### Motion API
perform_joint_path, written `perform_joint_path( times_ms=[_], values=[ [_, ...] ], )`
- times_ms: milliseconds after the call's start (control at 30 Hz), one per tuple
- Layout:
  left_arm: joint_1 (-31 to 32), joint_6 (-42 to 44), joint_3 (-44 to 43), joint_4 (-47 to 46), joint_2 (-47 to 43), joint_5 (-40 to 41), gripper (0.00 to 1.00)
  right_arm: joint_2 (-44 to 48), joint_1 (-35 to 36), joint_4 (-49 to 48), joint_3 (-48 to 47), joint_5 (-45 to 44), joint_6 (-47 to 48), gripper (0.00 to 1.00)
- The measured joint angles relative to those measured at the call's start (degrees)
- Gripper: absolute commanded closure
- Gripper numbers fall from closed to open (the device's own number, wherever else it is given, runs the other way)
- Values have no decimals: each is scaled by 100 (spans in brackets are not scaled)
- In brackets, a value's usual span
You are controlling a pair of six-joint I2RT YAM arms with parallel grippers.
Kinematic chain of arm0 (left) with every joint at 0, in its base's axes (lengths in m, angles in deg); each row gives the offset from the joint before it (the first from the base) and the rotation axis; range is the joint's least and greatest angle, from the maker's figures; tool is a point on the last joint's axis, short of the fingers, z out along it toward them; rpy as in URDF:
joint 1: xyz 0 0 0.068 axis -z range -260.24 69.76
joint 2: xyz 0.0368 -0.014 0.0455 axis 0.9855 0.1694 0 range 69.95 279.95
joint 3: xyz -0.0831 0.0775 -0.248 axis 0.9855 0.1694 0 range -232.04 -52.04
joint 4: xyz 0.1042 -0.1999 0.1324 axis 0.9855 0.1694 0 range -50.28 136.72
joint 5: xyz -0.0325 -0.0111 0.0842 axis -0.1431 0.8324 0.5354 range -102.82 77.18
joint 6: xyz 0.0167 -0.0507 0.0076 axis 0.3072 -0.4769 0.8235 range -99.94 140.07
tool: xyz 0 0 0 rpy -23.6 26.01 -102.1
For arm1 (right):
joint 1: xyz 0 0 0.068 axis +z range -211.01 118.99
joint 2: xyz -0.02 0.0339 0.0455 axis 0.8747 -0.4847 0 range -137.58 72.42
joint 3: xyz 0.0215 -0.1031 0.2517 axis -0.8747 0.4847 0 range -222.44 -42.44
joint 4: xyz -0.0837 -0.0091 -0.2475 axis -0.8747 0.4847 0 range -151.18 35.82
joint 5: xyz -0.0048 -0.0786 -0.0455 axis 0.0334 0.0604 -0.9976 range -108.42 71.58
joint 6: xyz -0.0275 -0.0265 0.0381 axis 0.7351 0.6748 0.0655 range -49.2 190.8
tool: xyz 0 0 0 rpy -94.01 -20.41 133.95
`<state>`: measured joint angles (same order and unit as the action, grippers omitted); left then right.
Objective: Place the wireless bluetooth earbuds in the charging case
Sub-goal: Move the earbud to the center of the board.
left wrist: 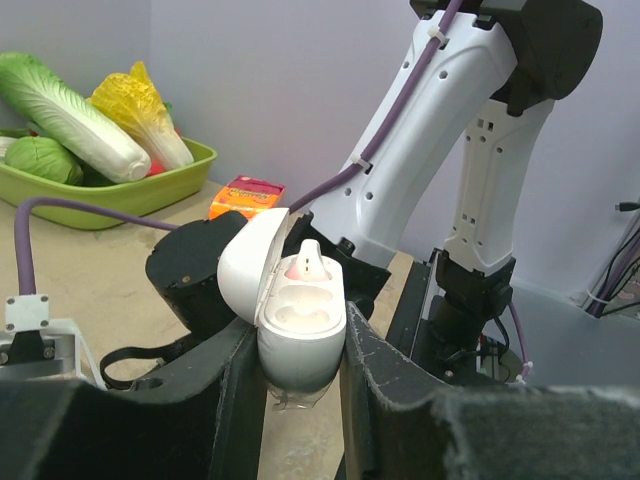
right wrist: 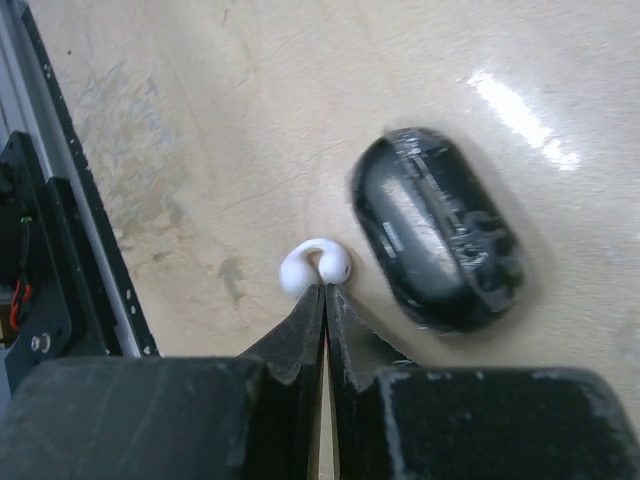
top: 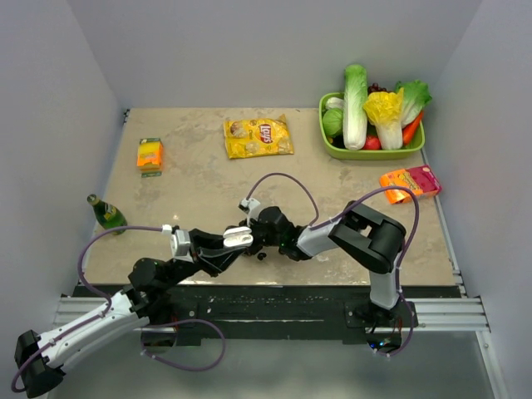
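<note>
My left gripper [left wrist: 300, 348] is shut on the white charging case [left wrist: 298, 325], held upright between both fingers. Its lid [left wrist: 248, 265] is swung open to the left. One whitish earbud [left wrist: 307, 264] sits in the far slot; the near slot shows bare. In the top view the charging case [top: 239, 238] hangs near the table's front edge, next to the right wrist. My right gripper [right wrist: 325, 288] is shut, with a white C-shaped earbud [right wrist: 314, 265] lying at its very tips on the table. A black pill-shaped case [right wrist: 437, 230] lies just to the right of it.
A green tray [top: 331, 150] of vegetables stands at the back right. A yellow chips bag [top: 258, 137] lies at the back middle, an orange packet [top: 150, 154] back left, a green bottle [top: 106, 214] at the left edge, and an orange-pink packet [top: 410, 181] at the right.
</note>
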<state>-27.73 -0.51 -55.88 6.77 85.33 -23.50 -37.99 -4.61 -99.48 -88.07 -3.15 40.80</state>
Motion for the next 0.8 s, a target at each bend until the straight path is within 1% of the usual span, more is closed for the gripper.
perform_joint_path(
  times_ms=[100, 200, 233, 300, 333, 500, 533, 633, 800],
  values=[
    [0, 0, 0, 0, 15, 0, 100, 0, -153, 7, 0, -42, 4, 89],
    [0, 0, 0, 2, 42, 0, 100, 0, -278, 4, 0, -59, 4, 83],
    [0, 0, 0, 2, 52, 0, 100, 2, -313, -2, 2, -57, 17, 79],
    [0, 0, 0, 2, 79, 0, 100, 20, -339, -35, 31, -55, 20, 76],
    [0, 0, 0, 2, 92, 0, 100, 52, -341, -46, 66, -48, 22, 73],
    [0, 0, 0, 2, 157, -4, 100, 341, -284, 44, 234, -76, 70, 68],
    [0, 0, 0, 2, 160, -11, 100, 428, -245, 87, 243, -87, 92, 64],
    [0, 0, 0, -7, 160, -42, 100, 686, -98, 120, 247, -79, 149, 58],
    [0, -2, 0, -44, 144, -79, 100, 734, 33, 160, 170, 42, 186, 56]
  ],
)
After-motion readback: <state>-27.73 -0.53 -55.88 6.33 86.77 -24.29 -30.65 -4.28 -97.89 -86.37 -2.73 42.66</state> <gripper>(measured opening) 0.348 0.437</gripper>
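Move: The white earbud lies right at the right hand's shut fingertips, about 1 cm to their left, level fore and aft and 1 cm down on the table. The black case is some 4 cm ahead and 2 cm left of this hand, and the nearer black earbud about 6 cm to its right and 2 cm back, all about 1 cm below it. From the left hand, which holds the white case up high, the white earbud lies roughly 8 cm ahead, level sideways and 22 cm below. With its fingers low beside the white earbud, the right hand carries on its forward sweep along the table for about 2.5 cm, drifting to the right by nearly 2 cm, towards the near end of the black case and pushing the earbud along. It then lifts about 4 cm clear of both while drawing back some 3 cm and a little left, its shut fingers parting steadily to a bit under half open, so that they end above the earbud. ##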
